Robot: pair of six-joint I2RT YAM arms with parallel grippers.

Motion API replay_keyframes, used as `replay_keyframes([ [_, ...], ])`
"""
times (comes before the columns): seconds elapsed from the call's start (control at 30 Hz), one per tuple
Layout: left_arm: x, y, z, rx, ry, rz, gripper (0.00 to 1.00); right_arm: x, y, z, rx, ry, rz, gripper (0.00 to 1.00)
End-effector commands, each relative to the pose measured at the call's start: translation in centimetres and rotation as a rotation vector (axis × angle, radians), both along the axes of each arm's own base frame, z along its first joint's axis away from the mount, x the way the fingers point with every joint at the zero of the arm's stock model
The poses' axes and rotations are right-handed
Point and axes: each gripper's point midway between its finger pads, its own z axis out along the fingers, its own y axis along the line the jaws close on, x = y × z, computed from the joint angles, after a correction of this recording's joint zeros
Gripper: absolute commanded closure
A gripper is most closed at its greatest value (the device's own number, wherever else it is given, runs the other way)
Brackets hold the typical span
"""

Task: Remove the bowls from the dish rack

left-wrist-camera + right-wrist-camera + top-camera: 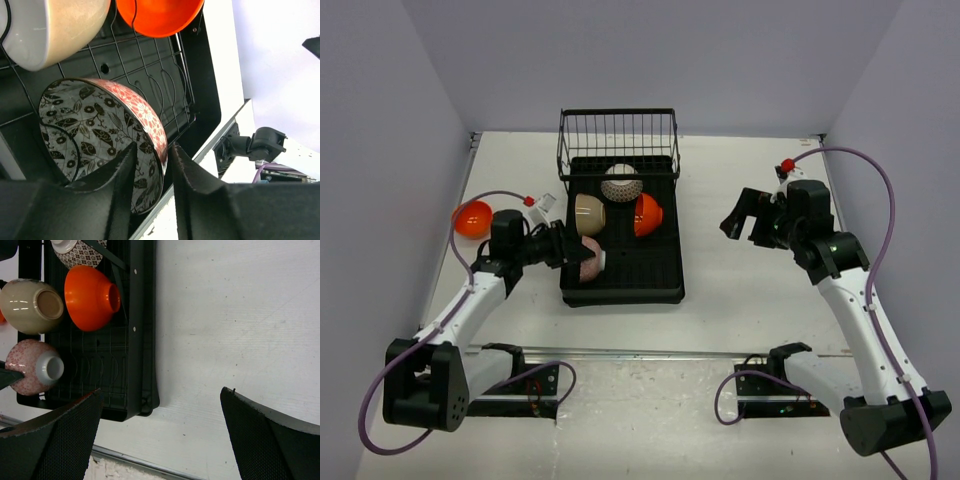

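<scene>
The black dish rack (pixel 650 275) lies mid-table with four bowls in it. At its near left corner a red floral bowl (pixel 590 262) (pixel 90 125) stands on edge. My left gripper (pixel 572 252) (pixel 154 150) straddles its rim, one finger inside and one outside. The jaws are narrow, and a thin dark sliver shows at the outer finger. Behind it are a beige bowl (pixel 590 212), an orange bowl (pixel 648 214) and a dotted white bowl (pixel 621 183). My right gripper (pixel 748 222) (pixel 161 392) hangs wide open over bare table, right of the rack.
Another orange bowl (pixel 472 218) sits on the table left of the rack, behind my left arm. An upright wire basket (pixel 618 130) closes the rack's far end. Walls stand on three sides. The table's metal front edge (pixel 150 465) runs near the rack's near corner.
</scene>
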Motion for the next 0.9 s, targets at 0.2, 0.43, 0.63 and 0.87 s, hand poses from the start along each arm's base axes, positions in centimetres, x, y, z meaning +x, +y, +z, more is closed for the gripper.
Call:
replay_keyframes([
  [0.2, 0.9, -0.7, 0.0, -0.034, -0.028, -0.03, 0.8, 0.2, 0.2, 1.6, 0.008, -0.061, 0.01, 0.01],
  [0.43, 1.0, -0.9, 0.2, -0.057, -0.031, -0.029, 1.0, 0.2, 0.2, 1.5, 0.007, -0.058, 0.01, 0.01],
  [0.63, 0.8, -1.4, 1.5, -0.117, -0.057, -0.046, 1.0, 0.3, 0.2, 1.3, 0.002, -0.058, 0.013, 0.01],
  [0.87, 0.5, -2.1, 4.3, -0.206, -0.131, -0.087, 1.0, 0.6, 0.3, 1.2, 0.002, -0.054, 0.02, 0.01],
])
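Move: The pink bowl stands tipped on its side in the rack's near left part, its rim already between the left hand's parted fingers. Its middle is roughly 2 cm ahead, 1 cm right and 4 cm below that hand. The cream bowl is about 11 cm ahead, neither left nor right, and the orange bowl about 11 cm ahead and 13 cm right, both some 5 cm below. From the right hand the pink bowl lies about 31 cm left, level fore and aft, and 14 cm lower. Easing right by only about 1.5 cm, the left hand closes its part-open fingers to nearly shut, pinching the pink bowl's thin rim with one finger inside and one outside. Grip effort rises and stays up. The wrist rolls some 8 degrees, its left side sinking, and once the fingers have shut the hand creeps up about half a centimetre. ##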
